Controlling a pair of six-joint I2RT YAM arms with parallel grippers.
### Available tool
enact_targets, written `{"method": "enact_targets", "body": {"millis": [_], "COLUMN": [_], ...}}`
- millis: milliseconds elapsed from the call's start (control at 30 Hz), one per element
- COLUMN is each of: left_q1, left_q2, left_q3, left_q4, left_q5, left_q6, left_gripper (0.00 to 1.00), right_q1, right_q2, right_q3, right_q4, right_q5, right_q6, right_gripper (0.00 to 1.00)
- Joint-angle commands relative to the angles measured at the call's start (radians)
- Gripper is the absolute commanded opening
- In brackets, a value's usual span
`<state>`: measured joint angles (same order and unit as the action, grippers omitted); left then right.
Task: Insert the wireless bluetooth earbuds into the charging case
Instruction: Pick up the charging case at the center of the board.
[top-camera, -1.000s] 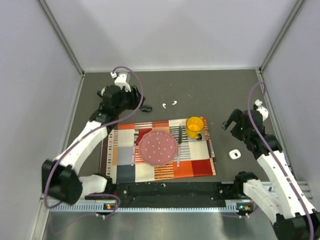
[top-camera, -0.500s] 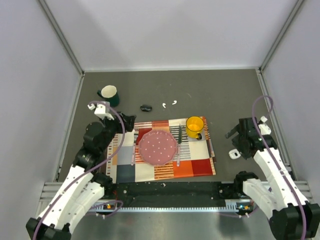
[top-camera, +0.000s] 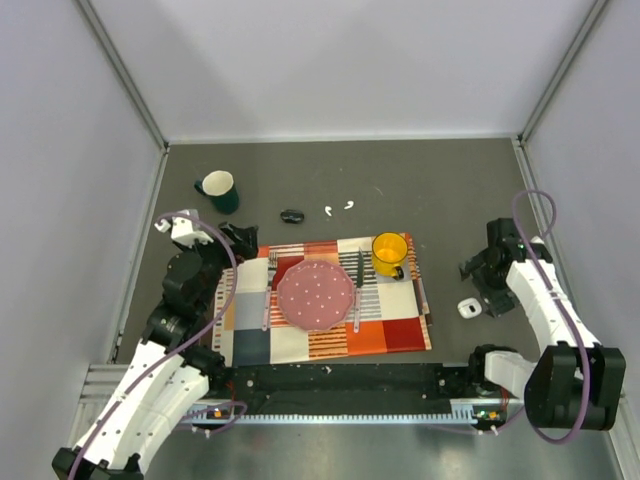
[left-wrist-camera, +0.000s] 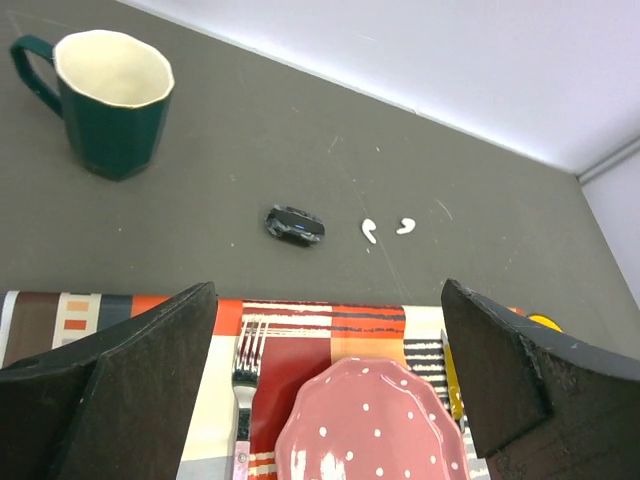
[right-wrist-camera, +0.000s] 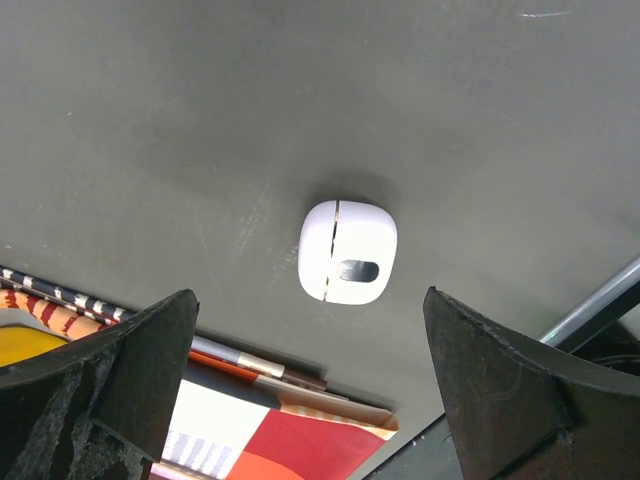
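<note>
Two white earbuds lie side by side on the dark table behind the placemat; the left wrist view shows them well ahead of my fingers. The white charging case lies closed on the table right of the placemat, with its dark mark up. My right gripper hovers open just over it, the case slightly ahead of the fingertips. My left gripper is open and empty over the placemat's far left corner.
A green mug stands at the back left. A black oval object lies left of the earbuds. The checked placemat carries a pink dotted plate, a fork, a knife and a yellow mug. Walls enclose the table.
My left arm has drawn back from the far left, its gripper has opened, and the green mug now stands free there. My right gripper has shifted nearer, closer to the case.
</note>
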<state>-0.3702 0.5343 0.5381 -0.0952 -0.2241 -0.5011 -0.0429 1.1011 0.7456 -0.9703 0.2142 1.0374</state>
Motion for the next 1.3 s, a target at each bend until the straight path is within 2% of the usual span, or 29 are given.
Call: {"method": "enact_targets", "body": {"millis": [0, 167, 300, 733, 1167, 1267], "left_q1": [0.004, 0.004, 0.004, 0.004, 0.004, 0.005], "left_q2": [-0.02, -0.098, -0.151, -0.106, -0.083, -0.079], "left_q3": [0.011, -0.044, -0.084, -0.069, -0.067, -0.067], "left_q4": [-0.049, 0.008, 0.048, 0.043, 0.045, 0.046], "left_q5": [-0.107, -0.104, -0.081, -0.054, -0.064, -0.063], "left_q6": [-0.059, -0.068, -0.088, -0.082, -0.076, -0.074], "left_gripper": [0.99, 0.99, 0.99, 0.99, 0.99, 0.99], "right_q1": [-0.032, -0.071, -0.072, -0.072, -0.072, -0.072], "right_q2": [-0.003, 0.008, 0.026, 0.138, 0.203, 0.212], "right_q3": [0.029, 0.021, 0.015, -0.046, -0.075, -0.086], "right_q4": [-0.019, -0.007, 0.024, 0.133, 0.177, 0.206], "right_q5": [-0.013, 0.005, -0.005, -0.079, -0.018, -0.032], "right_q6": [0.022, 0.032, 0.006, -0.022, -0.025, -0.049], "right_gripper": [0.93, 0.82, 0.8, 0.73, 0.69, 0.63]}}
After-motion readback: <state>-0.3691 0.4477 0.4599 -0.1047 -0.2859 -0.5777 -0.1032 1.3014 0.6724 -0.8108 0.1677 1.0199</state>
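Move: The white charging case lies just under the open right hand, about 6 cm below it, 2 cm back and 2 cm to its left. From that hand, the near right corner of the placemat is some 10 cm back and 10 cm left, and the yellow mug about 10 cm ahead and 20 cm left. From the left hand the case is far off: roughly 50 cm to the right, 10 cm back and 25 cm below. The white charging case is straddled by the right hand's fingers, which first slide about 1 cm right, then sink some 5 cm towards it, tilting by about 7 degrees. They narrow from nearly wide open to about two thirds, one finger ahead of the case and the other coming against its back right edge. The left hand, empty and open, shifts some 2 cm left and back, then sinks slightly. ##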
